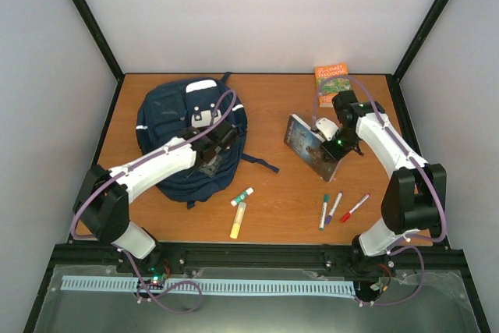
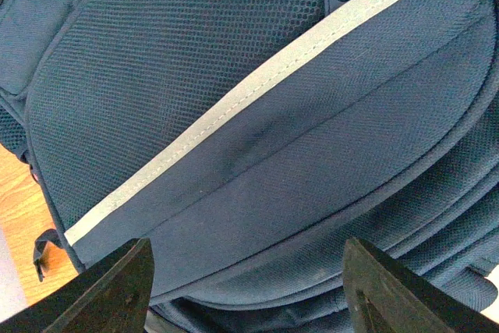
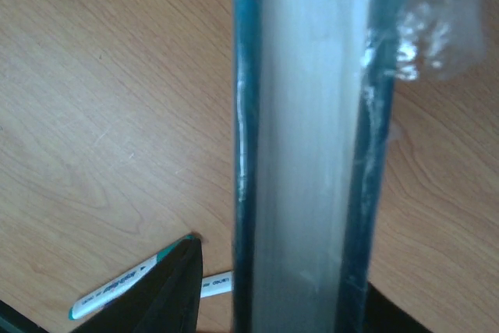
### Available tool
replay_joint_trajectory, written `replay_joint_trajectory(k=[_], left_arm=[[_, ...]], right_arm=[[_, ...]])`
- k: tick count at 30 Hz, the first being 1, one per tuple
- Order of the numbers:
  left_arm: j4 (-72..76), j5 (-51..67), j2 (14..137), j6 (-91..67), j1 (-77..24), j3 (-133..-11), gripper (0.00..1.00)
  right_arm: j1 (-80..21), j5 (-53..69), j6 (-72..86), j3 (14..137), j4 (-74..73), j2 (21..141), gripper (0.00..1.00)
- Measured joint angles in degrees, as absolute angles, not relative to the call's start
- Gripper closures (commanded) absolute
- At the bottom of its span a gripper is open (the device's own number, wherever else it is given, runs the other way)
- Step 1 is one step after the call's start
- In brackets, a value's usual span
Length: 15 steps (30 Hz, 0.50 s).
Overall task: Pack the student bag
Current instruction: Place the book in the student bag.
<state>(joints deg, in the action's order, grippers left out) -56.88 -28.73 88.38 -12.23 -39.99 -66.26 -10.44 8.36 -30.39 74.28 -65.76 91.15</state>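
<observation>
The student bag (image 1: 168, 126) lies at the back left of the table, navy with a pale stripe (image 2: 257, 115). My left gripper (image 1: 209, 161) hovers just over its front panel, open (image 2: 246, 244), with nothing between the fingers. My right gripper (image 1: 327, 150) is at the right centre around a dark-covered book (image 1: 308, 144) that stands on edge, tilted. In the right wrist view the book's page edge (image 3: 312, 115) fills the space between the jaws. The left finger (image 3: 168, 286) stands a little clear of the cover, and this gripper (image 3: 284, 271) is closing.
An orange book (image 1: 331, 83) lies at the back right. A green marker (image 1: 323, 210), a blue one (image 1: 334, 208) and a red one (image 1: 355, 208) lie in front of the right arm. A yellow stick (image 1: 238, 220) and a green-capped stick (image 1: 242, 196) lie near the bag's strap (image 1: 261, 163).
</observation>
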Motion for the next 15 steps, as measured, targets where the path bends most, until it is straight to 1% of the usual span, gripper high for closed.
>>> replay_joint_trajectory(k=[3,4,5,10,12,15], left_arm=[[-56.8,-28.9,87.6,-12.2,-40.0,-66.1,0.31],[-56.8,-28.9,87.4,-12.2,-40.0,-66.1,0.31],[-56.8,-29.0,87.3,-12.2,-40.0,-66.1,0.31],[-56.8,-29.5,87.2,-12.3,-40.0,-65.8,0.31],[-56.6,-30.8,87.0,-12.3,-40.0,-65.5,0.29],[-55.6,-33.2,85.2,-12.2,-40.0,-64.1,0.29]], right_arm=[[-10.4,8.3,-30.2,74.3,-65.5,91.1,0.91],[-10.5,8.3,-29.8,74.3,-65.5,91.1,0.96],[-10.5,8.4,-30.0,74.3,-65.4,91.1,0.97],[-9.9,9.7,-29.3,75.2,-66.1,91.1,0.97],[-8.3,12.3,-29.1,76.7,-67.3,91.0,0.97],[-4.0,18.1,-28.1,78.3,-66.5,88.9,0.97]])
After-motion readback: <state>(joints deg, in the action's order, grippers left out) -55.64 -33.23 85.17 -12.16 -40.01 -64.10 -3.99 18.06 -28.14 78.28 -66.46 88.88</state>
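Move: The book stands on edge in the right hand's still-open fingers, its middle about 5 cm to the left of that hand, level with it fore and aft and some 6 cm below. The orange book lies about 19 cm ahead and 3 cm right, the green marker about 15 cm back and 1 cm left, and the bag's middle some 34 cm left and 4 cm ahead. From the left hand, the book is about 25 cm right, 3 cm ahead and 5 cm below. Staying in place at first, the right hand closes its fingers on the book's upper edge, pinching it, then rises about 4 cm with a slight drift forward. As it lifts, the wrist tilts some 10 degrees, its left side coming up, and turns a little clockwise. The left hand, fingers open, eases a centimetre or two up and left over the bag. ##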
